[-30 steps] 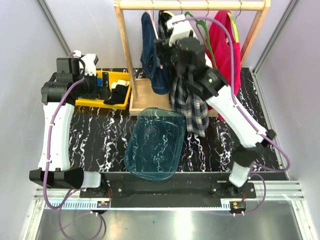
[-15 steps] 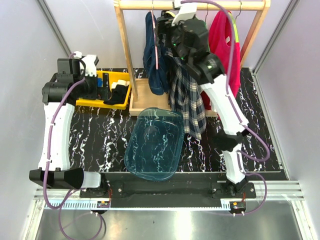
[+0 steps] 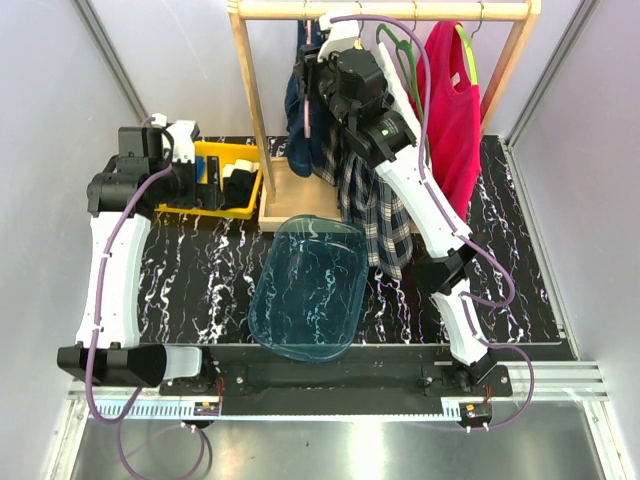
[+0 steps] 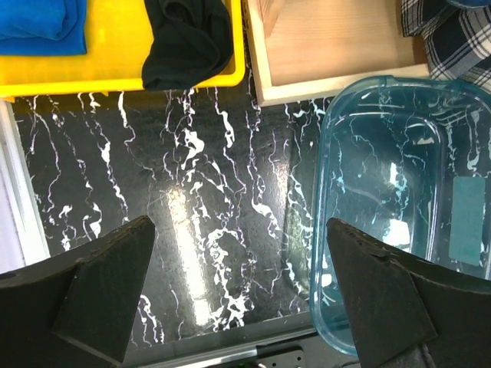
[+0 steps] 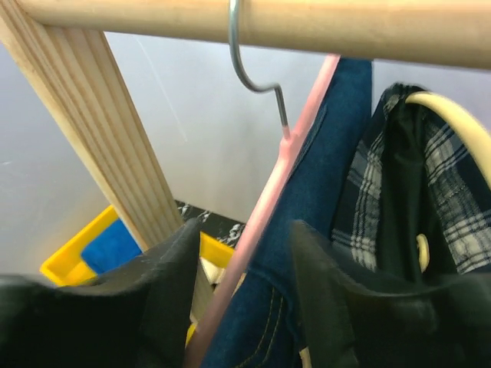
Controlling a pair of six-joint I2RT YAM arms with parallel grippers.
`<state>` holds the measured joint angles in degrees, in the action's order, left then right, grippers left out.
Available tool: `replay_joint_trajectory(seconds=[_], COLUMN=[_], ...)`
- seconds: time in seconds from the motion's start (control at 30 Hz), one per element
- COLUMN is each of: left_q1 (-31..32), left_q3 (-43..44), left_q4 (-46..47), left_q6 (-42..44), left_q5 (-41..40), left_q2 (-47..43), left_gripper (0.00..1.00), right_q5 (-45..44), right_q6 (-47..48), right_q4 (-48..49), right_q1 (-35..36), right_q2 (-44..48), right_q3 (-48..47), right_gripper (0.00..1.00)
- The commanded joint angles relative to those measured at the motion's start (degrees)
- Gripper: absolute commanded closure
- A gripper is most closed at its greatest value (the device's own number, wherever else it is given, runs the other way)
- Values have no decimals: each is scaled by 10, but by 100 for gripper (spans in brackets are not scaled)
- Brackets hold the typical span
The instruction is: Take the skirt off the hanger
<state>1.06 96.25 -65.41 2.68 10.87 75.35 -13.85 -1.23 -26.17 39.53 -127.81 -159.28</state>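
Note:
The skirt (image 3: 300, 140) is dark blue denim and hangs on a pink hanger (image 3: 307, 108) at the left end of the wooden rail (image 3: 400, 10). My right gripper (image 3: 320, 85) is raised just under the rail. In the right wrist view its open jaws straddle the pink hanger arm (image 5: 268, 199) and the denim (image 5: 322, 192), with the right gripper (image 5: 245, 307) below the hanger's metal hook (image 5: 245, 61). I cannot tell if the fingers touch them. My left gripper (image 3: 205, 185) is wide open and empty (image 4: 238, 291) above the black marbled table.
A plaid garment (image 3: 380, 210), a green hanger (image 3: 400, 50) and a red garment (image 3: 450, 110) hang right of the skirt. The rack's post (image 5: 100, 130) and wooden base (image 3: 290, 195) stand close by. A blue transparent tub (image 3: 310, 290) and a yellow bin (image 3: 240, 210) of cloths sit on the table.
My right arm has swung left, from in front of the plaid garment to the pink hanger under the rail. My left arm has barely moved.

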Motion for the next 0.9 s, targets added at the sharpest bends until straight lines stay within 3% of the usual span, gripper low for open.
replay_joint_trajectory(seconds=[0.0, 0.2, 0.27, 0.5, 0.87], left_q1=[-4, -4, -4, -4, -4], left_q3=[-16, -26, -24, -19, 3], left_q4=[26, 31, 31, 34, 53], left_q6=[9, 8, 6, -4, -25], left_q5=[-21, -26, -22, -13, -2], left_q2=[-39, -48, -47, -39, -20], left_gripper=[1, 1, 1, 1, 1], right_q5=[2, -2, -7, 20, 9], right_q6=[3, 9, 10, 33, 92], right_q4=[51, 53, 53, 36, 36], right_q1=[-12, -11, -11, -11, -4], right_q2=[-2, 15, 21, 52, 94], right_q3=[-12, -2, 12, 55, 17], right_gripper=[62, 94, 100, 100, 100])
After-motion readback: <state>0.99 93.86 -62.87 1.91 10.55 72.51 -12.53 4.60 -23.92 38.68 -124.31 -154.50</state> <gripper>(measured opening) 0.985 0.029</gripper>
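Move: Between the right hand's half-open fingers, about 1 cm ahead and 1 cm to the left, lies the near arm of the pink hanger. The denim skirt hangs some 4 cm ahead, 1 cm right and 9 cm below. The rail is about 8 cm ahead, level sideways, 10 cm up; the yellow hanger sits 6 cm ahead, 9 cm right. From the left hand, that pink arm is roughly 19 cm ahead, 17 cm right and 17 cm higher. Closing on the near arm of the pink hanger, the right hand's half-open fingers shut almost fully and pinch it between the pads, just short of the rail. The hand hardly travels: it keeps pointing forward and left, easing only about 1 cm to the right and 1 cm up, with a slight roll of its left side downwards. ##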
